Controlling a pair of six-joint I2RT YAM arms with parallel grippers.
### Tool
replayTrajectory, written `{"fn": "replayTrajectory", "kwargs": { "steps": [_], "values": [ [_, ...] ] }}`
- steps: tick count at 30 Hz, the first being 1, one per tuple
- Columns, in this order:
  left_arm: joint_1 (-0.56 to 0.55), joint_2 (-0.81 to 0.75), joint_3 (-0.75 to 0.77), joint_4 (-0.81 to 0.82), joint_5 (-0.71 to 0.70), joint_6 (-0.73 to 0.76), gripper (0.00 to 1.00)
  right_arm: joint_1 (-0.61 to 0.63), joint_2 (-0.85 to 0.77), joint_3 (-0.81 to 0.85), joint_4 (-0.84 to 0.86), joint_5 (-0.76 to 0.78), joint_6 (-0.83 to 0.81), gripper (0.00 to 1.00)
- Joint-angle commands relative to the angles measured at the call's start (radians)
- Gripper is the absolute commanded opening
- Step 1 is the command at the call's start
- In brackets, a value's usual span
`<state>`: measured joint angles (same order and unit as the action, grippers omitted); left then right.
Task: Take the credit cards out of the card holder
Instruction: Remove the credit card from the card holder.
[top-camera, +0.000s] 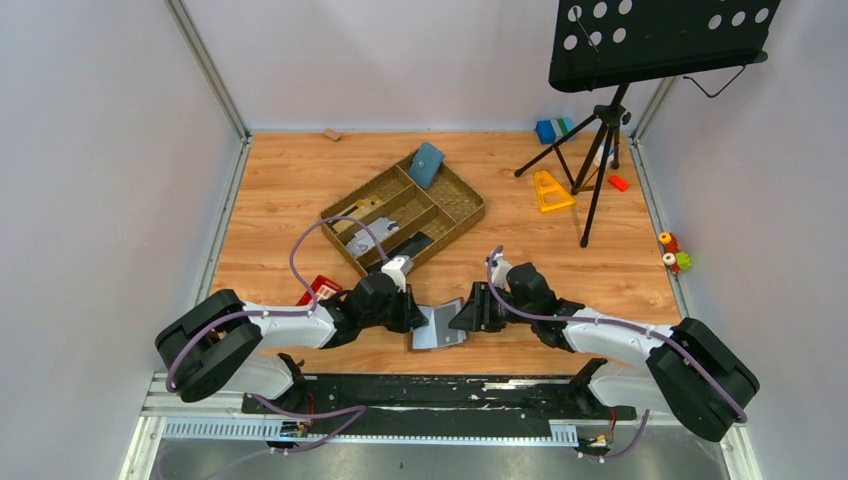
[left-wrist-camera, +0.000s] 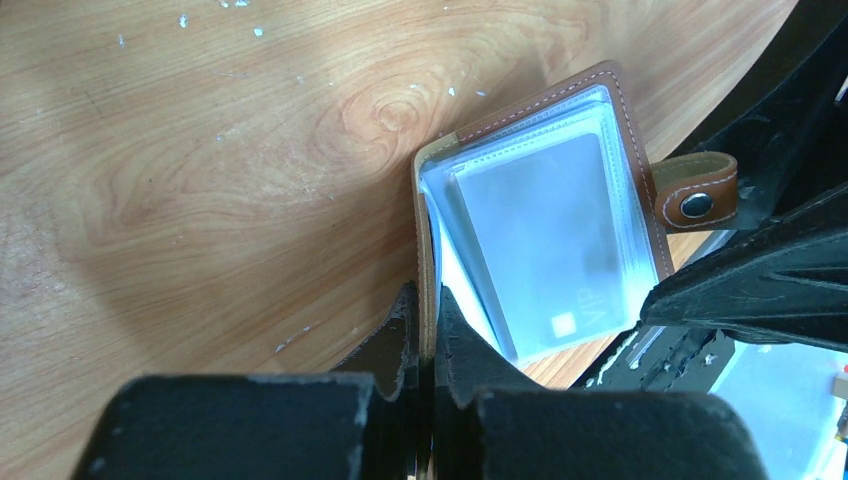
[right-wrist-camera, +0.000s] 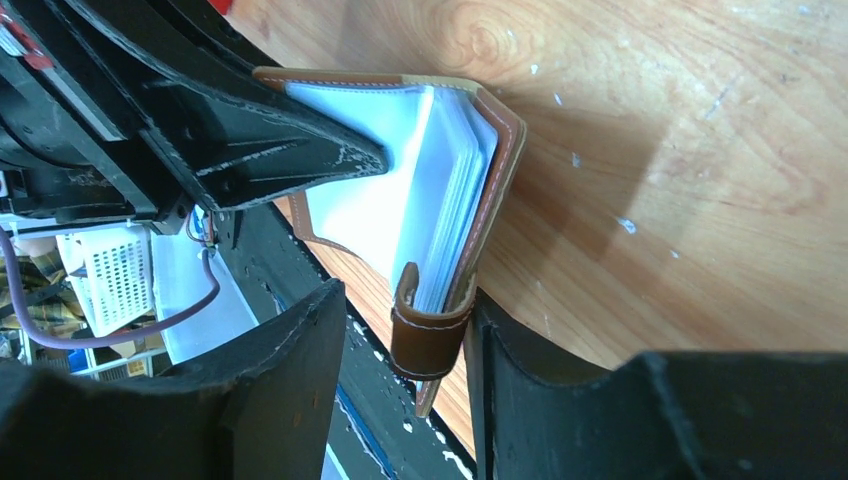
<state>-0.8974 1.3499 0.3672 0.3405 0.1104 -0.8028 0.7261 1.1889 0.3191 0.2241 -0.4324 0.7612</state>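
Note:
The brown card holder (top-camera: 440, 327) hangs open between my two grippers, just above the wooden table near its front edge. My left gripper (left-wrist-camera: 427, 300) is shut on the edge of one brown cover (left-wrist-camera: 428, 250). The clear sleeves face up, and a grey credit card (left-wrist-camera: 560, 240) marked VIP shows inside the top sleeve. The closing tab (left-wrist-camera: 697, 195) sticks out on the right side. My right gripper (right-wrist-camera: 408, 300) stands open around the other cover at the tab (right-wrist-camera: 430, 335). Its right finger (right-wrist-camera: 520, 370) lies against the cover's outside, and the left finger (right-wrist-camera: 290, 370) stays apart.
A tan compartment tray (top-camera: 455, 215) stands behind the arms, with a blue-teal pouch (top-camera: 427, 164) leaning in its far corner. A red object (top-camera: 322, 288) lies by the left arm. A music stand's tripod (top-camera: 600, 150) and a yellow triangle (top-camera: 550, 190) are at the back right.

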Motion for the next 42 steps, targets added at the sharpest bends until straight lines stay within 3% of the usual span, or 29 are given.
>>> {"fn": "replayTrajectory", "kwargs": {
  "steps": [1, 14, 24, 37, 42],
  "values": [
    [-0.005, -0.012, 0.004, -0.006, -0.019, 0.018, 0.0, 0.006, -0.011, -0.019, 0.02, 0.004, 0.003, 0.48],
    [-0.006, -0.005, 0.012, -0.024, -0.035, 0.009, 0.0, 0.006, 0.043, -0.04, 0.076, -0.01, -0.006, 0.5],
    [-0.006, -0.004, 0.023, -0.07, -0.066, 0.016, 0.0, 0.006, -0.037, -0.044, 0.006, 0.044, -0.008, 0.25],
    [-0.006, -0.002, 0.021, -0.048, -0.037, 0.01, 0.0, 0.006, -0.023, -0.026, 0.015, 0.021, -0.014, 0.15],
    [-0.006, 0.009, 0.021, -0.039, -0.03, 0.01, 0.0, 0.006, -0.004, -0.029, 0.072, -0.017, 0.002, 0.05]
  ]
}}
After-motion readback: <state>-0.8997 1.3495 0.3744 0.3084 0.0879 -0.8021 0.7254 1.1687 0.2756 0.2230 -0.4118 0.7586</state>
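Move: The card holder's snap strap sits between the right hand's open fingers, its middle only about 1 cm back, 1 cm to the right and 1 cm below the hand point. The open holder's middle is some 4 cm to the right hand's left, 1 cm back and 2 cm lower; the basket's middle is about 23 cm ahead and 12 cm left. From the left hand, the strap lies roughly 9 cm right and 2 cm back, near its height. The right fingers close from about half open and pinch the card holder's strap at its right-hand edge. To get there the hand first eases down about 2 cm, drifting back and right, then rises about 1 cm while closing, its tilt nearly unchanged. The left hand stays put, its shut fingers keeping their grip on the holder's cover edge. ##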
